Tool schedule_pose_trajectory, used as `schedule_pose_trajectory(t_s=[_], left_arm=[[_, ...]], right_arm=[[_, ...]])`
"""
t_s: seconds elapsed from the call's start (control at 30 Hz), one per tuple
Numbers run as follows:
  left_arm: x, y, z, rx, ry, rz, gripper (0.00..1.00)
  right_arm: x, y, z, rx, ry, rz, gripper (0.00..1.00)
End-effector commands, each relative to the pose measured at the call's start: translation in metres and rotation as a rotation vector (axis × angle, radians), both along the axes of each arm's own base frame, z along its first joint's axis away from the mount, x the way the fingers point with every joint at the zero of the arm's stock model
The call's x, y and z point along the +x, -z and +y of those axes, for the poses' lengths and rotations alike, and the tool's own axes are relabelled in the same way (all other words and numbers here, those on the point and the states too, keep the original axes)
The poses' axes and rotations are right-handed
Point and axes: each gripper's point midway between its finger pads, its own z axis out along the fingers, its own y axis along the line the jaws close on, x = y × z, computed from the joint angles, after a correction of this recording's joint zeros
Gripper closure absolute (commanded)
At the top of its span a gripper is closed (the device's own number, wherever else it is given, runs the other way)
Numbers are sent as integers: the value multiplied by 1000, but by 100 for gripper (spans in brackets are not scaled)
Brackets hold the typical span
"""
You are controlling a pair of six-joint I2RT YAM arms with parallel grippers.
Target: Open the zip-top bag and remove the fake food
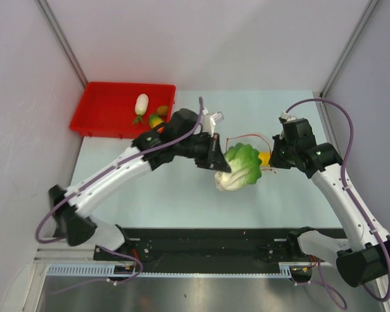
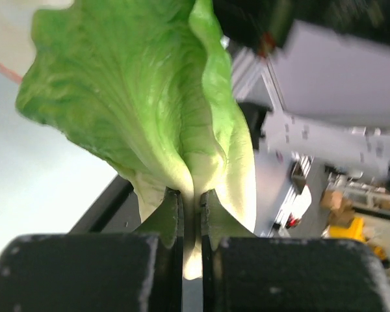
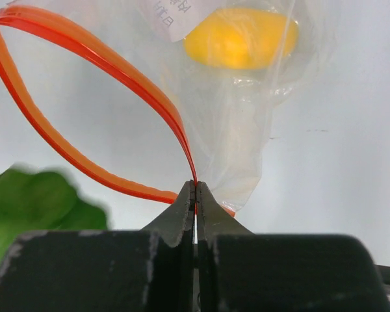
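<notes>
The green lettuce (image 1: 240, 166) hangs over the middle of the table, and my left gripper (image 1: 216, 158) is shut on its pale stem end. In the left wrist view the leaf (image 2: 136, 97) fills the frame above that gripper (image 2: 192, 195). The clear zip-top bag (image 3: 234, 130) has its mouth open, with the red-orange zip strip (image 3: 84, 58) standing in a loop. My right gripper (image 3: 195, 188) is shut on one end of that strip, to the right of the lettuce (image 1: 273, 158). A yellow piece (image 3: 240, 38) still lies inside the bag (image 1: 264, 158).
A red tray (image 1: 104, 97) stands at the back left and holds a white radish (image 1: 142, 104) and an orange-red fruit (image 1: 157, 119). The left arm reaches across in front of the tray. Grey walls close in the back and sides.
</notes>
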Motion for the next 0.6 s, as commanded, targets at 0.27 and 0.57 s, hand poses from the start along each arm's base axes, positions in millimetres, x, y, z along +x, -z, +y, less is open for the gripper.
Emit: schedule_pose_trajectory(t_s=[0.27, 0.57], left_arm=[[39, -35, 146, 22, -438, -360, 100], [191, -18, 244, 58, -943, -332, 100]], right_arm=[[-1, -11, -1, 11, -20, -46, 100], [-1, -12, 2, 37, -6, -45, 100]])
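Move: The red bin, where the left hand is taking the lettuce, has its middle about 31 cm ahead, 37 cm to the left and 25 cm below. The orange fruit in the bin's near right corner is some 28 cm ahead and 22 cm left; the white eggplant is about 32 cm ahead and 30 cm left. Behind in the bag, the yellow fruit lies roughly 13 cm ahead and 18 cm right. From the right hand, the bin is about 25 cm ahead and 54 cm left, some 17 cm lower. Still pinching the lettuce by its pale stem, the left hand swings it quickly away from the bag, first left and up with a short draw back of 3 or 4 cm, then curving forward and on left towards the near right corner of the red bin, about 22 cm left in all, while the early rise of some 4 cm is given back. On the forward part the wrist turns counter-clockwise by about 45 degrees, with the fingers kept shut, while the right hand stays nearly in place and keeps its pinch on the bag's orange rim. ##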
